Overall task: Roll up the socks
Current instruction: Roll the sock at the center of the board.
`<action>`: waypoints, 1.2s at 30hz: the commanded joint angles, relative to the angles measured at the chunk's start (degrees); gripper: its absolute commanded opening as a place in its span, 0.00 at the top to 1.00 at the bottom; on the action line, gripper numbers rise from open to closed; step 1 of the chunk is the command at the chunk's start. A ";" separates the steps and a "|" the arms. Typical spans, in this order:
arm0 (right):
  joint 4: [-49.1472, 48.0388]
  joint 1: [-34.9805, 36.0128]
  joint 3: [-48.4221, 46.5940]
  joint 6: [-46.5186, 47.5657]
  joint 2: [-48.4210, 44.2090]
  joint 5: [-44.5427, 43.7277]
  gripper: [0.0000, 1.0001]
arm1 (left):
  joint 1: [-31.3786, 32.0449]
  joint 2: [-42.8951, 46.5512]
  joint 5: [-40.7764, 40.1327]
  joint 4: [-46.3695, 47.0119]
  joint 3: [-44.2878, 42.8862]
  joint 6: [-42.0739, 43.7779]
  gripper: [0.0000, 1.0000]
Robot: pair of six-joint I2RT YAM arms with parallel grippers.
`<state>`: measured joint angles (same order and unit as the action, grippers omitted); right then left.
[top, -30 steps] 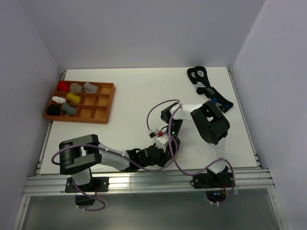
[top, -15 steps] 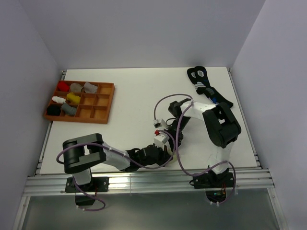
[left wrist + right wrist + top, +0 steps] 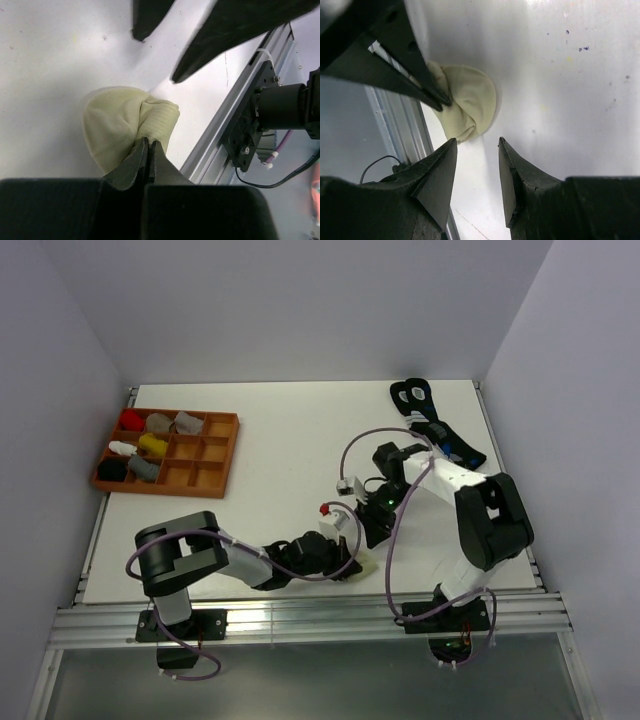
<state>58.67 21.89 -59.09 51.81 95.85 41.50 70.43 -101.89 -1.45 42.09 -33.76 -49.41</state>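
A pale cream-yellow sock (image 3: pixel 122 122), bunched into a small lump, lies on the white table close to its near edge (image 3: pixel 362 562). My left gripper (image 3: pixel 148 142) is shut on a fold of this sock, its arm lying low along the table (image 3: pixel 345 558). My right gripper (image 3: pixel 477 142) stands open just beside the sock (image 3: pixel 470 105), with nothing between its fingers and not touching it. In the top view it hovers right behind the sock (image 3: pixel 370 530). Only this one sock of the pair shows.
A brown wooden tray (image 3: pixel 231 455) with small sock bundles stands at the back left. Black socks with blue-and-white marks (image 3: pixel 430 420) lie at the back right. The metal rail (image 3: pixel 225 120) of the table's near edge runs right beside the sock.
My right gripper has opened and drawn back to the right, away from the sock. My left gripper has stayed shut on the sock and barely moved.
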 commanded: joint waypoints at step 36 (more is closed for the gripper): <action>-19.47 15.90 28.15 3.74 -41.62 -12.31 0.52 | -17.96 -14.30 32.39 -36.02 -13.43 -2.54 1.00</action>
<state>43.16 35.33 -32.18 57.36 55.96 31.77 53.06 -111.55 36.69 21.67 -48.69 -56.29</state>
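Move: The sock being rolled, a cream bundle, is already around the left fingertips; its middle lies about 2 cm to their right, 1 cm farther out and 1 cm lower, with the board's near edge some 6 cm back from that hand and about 2 cm lower. From the open right hand the sock's middle is roughly 5 cm back, 4 cm to the left and 3 cm below, and the left fingertips are about 6 cm back, 6 cm left and 2 cm below. Keeping its shut fingers on the sock, the left hand rolls about 30 degrees roughly around its own finger line, top side going forward, while easing some 2 cm forward and a little down. The right hand, fingers still about half open, draws back and right by a few centimetres, lifts slightly, then swings farther back and left while sinking, about 6 cm back in all; its fingertips tip round some 30 degrees from leaning back to leaning slightly forward, ending close beside the sock's right side, with no touch to be made out. ##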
